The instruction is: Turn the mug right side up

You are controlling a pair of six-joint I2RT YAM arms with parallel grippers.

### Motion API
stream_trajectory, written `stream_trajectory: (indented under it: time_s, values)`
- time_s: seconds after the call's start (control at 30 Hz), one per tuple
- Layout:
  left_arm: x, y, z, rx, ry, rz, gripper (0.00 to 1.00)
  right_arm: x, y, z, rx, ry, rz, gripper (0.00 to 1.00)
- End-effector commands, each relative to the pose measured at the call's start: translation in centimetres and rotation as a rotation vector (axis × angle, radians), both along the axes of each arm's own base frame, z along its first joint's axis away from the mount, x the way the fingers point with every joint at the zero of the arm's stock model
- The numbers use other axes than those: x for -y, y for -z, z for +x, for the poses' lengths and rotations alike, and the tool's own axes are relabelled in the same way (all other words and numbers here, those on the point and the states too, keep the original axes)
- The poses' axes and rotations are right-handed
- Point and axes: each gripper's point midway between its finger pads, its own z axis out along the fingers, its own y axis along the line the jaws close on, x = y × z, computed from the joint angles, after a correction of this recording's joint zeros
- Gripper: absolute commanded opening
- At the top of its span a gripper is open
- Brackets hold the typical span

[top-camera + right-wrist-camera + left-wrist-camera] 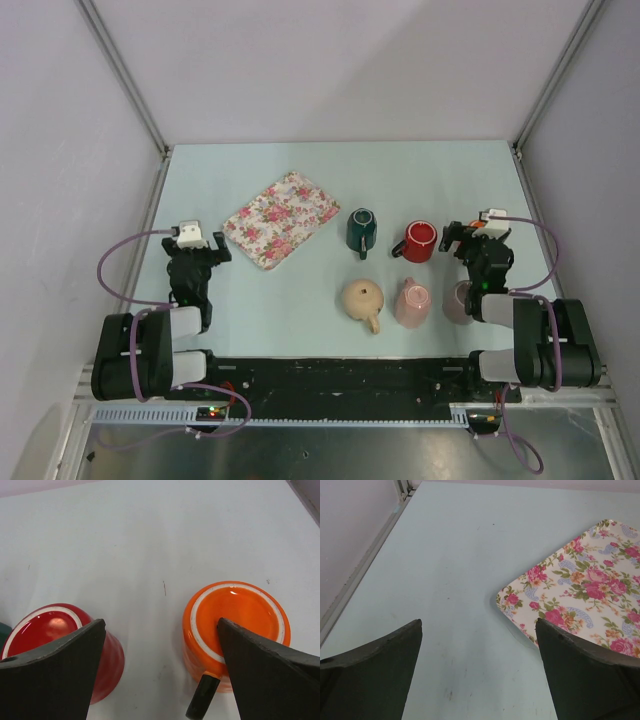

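Several mugs stand right of the table's middle. An orange mug (235,615) with a black handle (202,700) stands base up, and so does a red mug (55,630) to its left. My right gripper (161,625) hangs open above the bare gap between them, holding nothing; its right finger overlaps the orange mug's base in the picture. From above, the red mug (418,241) shows beside the right gripper (470,238), which hides most of the orange mug. My left gripper (198,250) is open and empty over bare table at the left (479,622).
A floral tray (280,218) lies left of centre, its corner (580,585) just ahead of the left gripper. A dark green mug (362,231), a beige teapot (363,300), a pink mug (412,303) and a mauve mug (458,300) sit nearby. Walls enclose three sides of the table.
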Motion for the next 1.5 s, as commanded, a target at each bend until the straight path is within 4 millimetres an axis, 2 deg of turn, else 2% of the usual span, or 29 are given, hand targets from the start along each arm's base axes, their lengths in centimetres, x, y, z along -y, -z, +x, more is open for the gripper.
stream_trajectory:
  time_s: [0.0,0.03,0.07,0.1,0.2,0.27,0.33,0.37,0.4,0.43,0.47,0.5,0.53,0.57,0.6,0.63,0.73,0.87,0.93,1.07,1.17,1.37,1.4,1.47]
  values:
    - [-0.4,-2.8,0.8,0.095,-0.023,0.003,0.98,1.2,-1.2,0.1,0.006,0.061,0.002,1.0]
    - [-0.4,-2.8,0.7,0.095,-0.023,0.003,0.98,1.4,-1.4,0.1,-0.023,0.075,0.004,1.0]
    - [-0.4,-2.8,0.8,0.096,-0.024,0.003,0.98,1.6,-3.0,0.3,-0.009,0.082,0.006,1.0]
    - [-0.4,-2.8,0.8,0.096,-0.025,0.003,0.98,1.4,-3.8,0.3,-0.021,0.08,0.021,1.0]
    - [-0.4,-2.8,0.8,0.096,-0.023,0.003,0.98,-0.4,-9.0,0.5,0.029,0.01,0.076,1.0]
    - [-0.4,-2.9,0.8,0.098,-0.024,0.002,0.98,-3.7,-11.4,0.3,0.016,-0.069,0.084,1.0]
    - [-0.5,-2.8,0.8,0.09,-0.033,-0.001,0.98,-6.9,-11.9,-0.3,-0.056,-0.119,0.055,1.0]
    - [-0.8,-3.1,1.0,0.09,-0.048,-0.007,0.98,-8.9,-11.6,-0.7,-0.098,-0.156,0.033,1.0]
    - [-0.9,-2.9,1.2,0.057,-0.051,-0.014,0.98,-10.2,-11.1,-1.1,-0.154,-0.17,0.008,1.0]
    - [-1.2,-4.4,2.3,0.048,-0.043,-0.019,0.98,-12.1,-10.8,-1.5,-0.195,-0.204,-0.013,1.0]
    - [-1.5,-3.0,2.8,-0.098,-0.044,-0.02,0.98,-13.2,-10.0,-2.0,-0.253,-0.214,-0.037,1.0]
    - [-2.2,-5.0,4.6,-0.164,-0.037,0.028,0.98,-14.8,-9.4,-2.3,-0.297,-0.239,-0.059,1.0]
    - [-2.6,-4.4,4.5,-0.31,-0.023,0.049,0.98,-15.7,-8.5,-2.7,-0.345,-0.245,-0.085,0.99]
    - [-2.6,-5.8,5.2,-0.375,0.014,0.06,0.98,-17.0,-7.5,-2.9,-0.383,-0.26,-0.114,0.98]
    - [-2.6,-6.1,4.9,-0.445,0.043,0.05,0.98,-17.7,-6.8,-3.1,-0.409,-0.264,-0.144,0.96]
    - [-2.2,-7.4,4.9,-0.465,0.088,0.041,0.98,-18.8,-6.1,-3.3,-0.432,-0.279,-0.172,0.95]
    - [-0.9,-9.1,3.5,-0.528,0.174,0.007,0.98,-21.3,-4.6,-3.6,-0.486,-0.295,-0.201,0.88]
    - [0.8,-10.3,1.8,-0.559,0.251,-0.034,0.98,-24.3,-2.3,-3.8,-0.542,-0.316,-0.19,0.81]
    - [1.0,-10.8,1.2,-0.568,0.255,-0.038,0.98,-24.9,-1.1,-3.4,-0.572,-0.304,-0.194,0.78]
    - [0.4,-11.4,0.6,-0.592,0.219,-0.035,0.98,-24.7,0.9,-1.9,-0.62,-0.245,-0.209,0.66]
    - [0.4,-11.8,0.5,-0.596,0.214,-0.042,0.98,-25.0,1.8,-0.5,-0.618,-0.249,-0.187,0.6]
    - [1.6,-12.3,0.4,-0.587,0.255,-0.089,0.97,-25.7,3.8,1.5,-0.644,-0.273,-0.175,0.49]
    - [1.7,-12.4,0.4,-0.587,0.262,-0.096,0.96,-25.9,3.9,1.8,-0.643,-0.276,-0.174,0.45]
    - [2.2,-12.7,0.3,-0.584,0.28,-0.115,0.94,-26.0,3.8,2.4,-0.644,-0.278,-0.168,0.24]
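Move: The teal mug, upside down with its handle toward the robot, stands about 25 cm to the right hand's left, 4 cm ahead and some 6 cm below. The red mug is about 12 cm left and 2 cm ahead of that hand, and the orange one roughly 4 cm ahead and 2 cm right. The beige mug stands some 14 cm nearer the robot than the teal one. From the left hand, the teal mug lies about 33 cm right and 6 cm ahead. The teal mug's handle is what the right hand goes for: it rises some 15 cm, swings about 25 cm left over the red mug, drops while drawing back a little, then eases forward and down with fingers tipped some 40 degrees downward and turned slightly counter-clockwise, closing in on both sides of the handle. The left hand lifts out and draws back, ending 10 cm higher, tipped down and open. ##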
